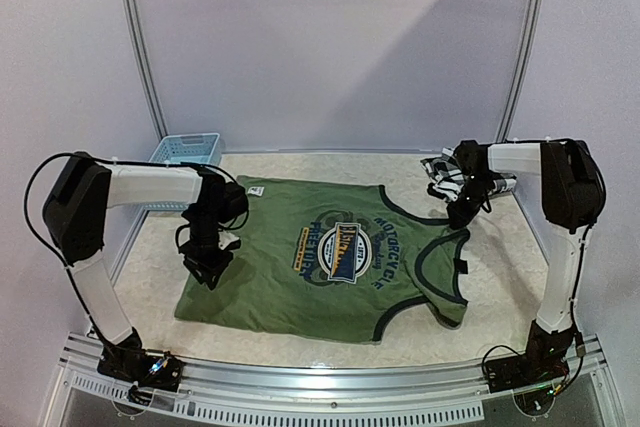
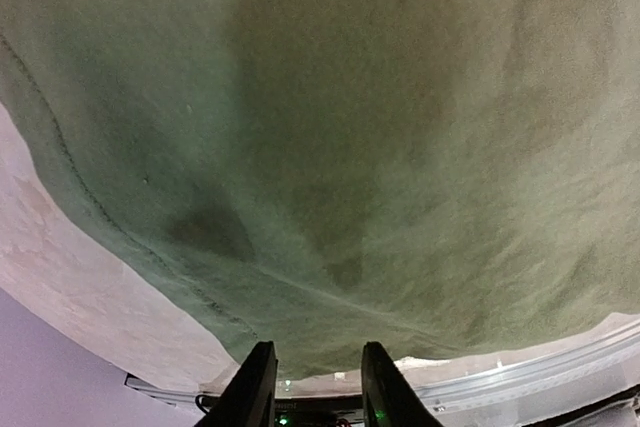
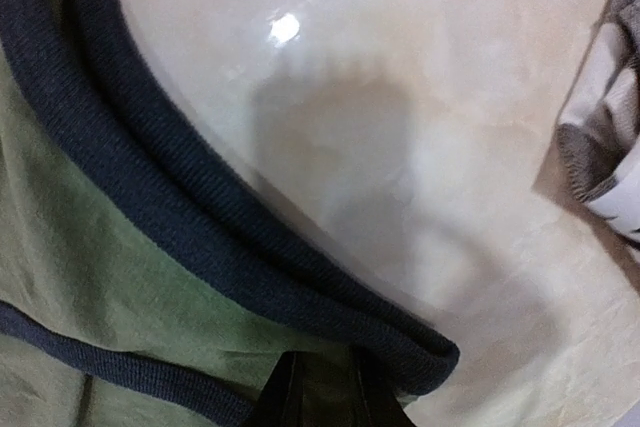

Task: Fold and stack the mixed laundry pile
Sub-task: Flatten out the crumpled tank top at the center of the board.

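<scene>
The olive-green sleeveless shirt [image 1: 290,282] lies spread flat on the table, its blue-orange emblem [image 1: 340,247] facing up. My left gripper [image 1: 208,265] is down at the shirt's left hem. In the left wrist view green cloth [image 2: 350,127] fills the frame, and the hem edge reaches between the left gripper's [image 2: 318,347] fingertips, which stand partly apart. My right gripper [image 1: 463,209] is at the far shoulder strap. In the right wrist view it [image 3: 322,362] is shut on green cloth just inside the navy trim [image 3: 200,217]. The black-and-white checked shirt [image 1: 440,167] [image 3: 605,147] lies bunched behind it.
A light blue lattice basket [image 1: 185,150] stands at the back left corner. The pale marbled table [image 1: 300,342] ends at a metal rail [image 1: 330,387] along the front. White walls close the back and sides.
</scene>
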### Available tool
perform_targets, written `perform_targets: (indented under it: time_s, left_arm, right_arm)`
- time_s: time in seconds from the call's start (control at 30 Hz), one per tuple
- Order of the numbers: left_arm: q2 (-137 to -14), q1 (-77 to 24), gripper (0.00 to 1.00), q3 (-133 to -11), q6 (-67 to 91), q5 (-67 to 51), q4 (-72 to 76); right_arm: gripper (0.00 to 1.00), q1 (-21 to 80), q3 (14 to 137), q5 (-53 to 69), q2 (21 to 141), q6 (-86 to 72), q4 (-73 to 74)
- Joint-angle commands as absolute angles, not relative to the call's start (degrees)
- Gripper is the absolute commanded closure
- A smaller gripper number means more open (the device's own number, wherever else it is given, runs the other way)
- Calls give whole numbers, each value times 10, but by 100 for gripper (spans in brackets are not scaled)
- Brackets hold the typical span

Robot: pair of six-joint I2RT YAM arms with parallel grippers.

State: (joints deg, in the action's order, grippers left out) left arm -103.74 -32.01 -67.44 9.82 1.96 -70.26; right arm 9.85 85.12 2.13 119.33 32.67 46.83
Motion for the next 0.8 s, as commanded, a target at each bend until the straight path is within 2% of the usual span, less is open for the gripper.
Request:
perform_targets:
  time_s: [0.0, 0.3, 0.4, 0.6, 0.77]
  left_arm:
    - [-1070, -341, 71, -673, 112, 39, -714]
    - [-1127, -380, 74, -675, 119, 58, -718]
    - [-1118, -382, 75, -674, 120, 57, -720]
    - [-1043, -395, 73, -708, 133, 71, -755]
    - [-934, -404, 63, -771, 154, 138, -709]
  right_arm:
    - [83, 79, 898, -41, 1249, 326, 437]
    - [80, 74, 936, -92, 1274, 337, 403]
    - [75, 73, 934, -69, 1261, 335, 407]
    - [61, 74, 923, 40, 1158, 295, 459]
    - [59, 74, 889, 102, 1046, 265, 485]
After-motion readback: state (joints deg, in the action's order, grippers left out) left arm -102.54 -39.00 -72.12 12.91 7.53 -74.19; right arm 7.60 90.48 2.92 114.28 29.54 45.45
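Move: The right fingers already pinch the end of the tank top's far strap. The folded checked shirt lies about 14 cm ahead and 3 cm right of them; the near strap's end is some 27 cm back, level sideways. The left hand hovers about 3 cm above the cloth, with the near hem corner some 9 cm back and 7 cm to its left, and the printed badge about 10 cm ahead and 31 cm right. Drag the pinched far strap low over the board with the right gripper, about 6 cm forward towards the checked shirt and 3 cm right, then open the fingers, let go and lift some 6 cm, easing back and left. Meanwhile lower the left gripper nearly 3 cm and draw it back 2 cm over the cloth, then raise it about 5 cm, going forward and right. ##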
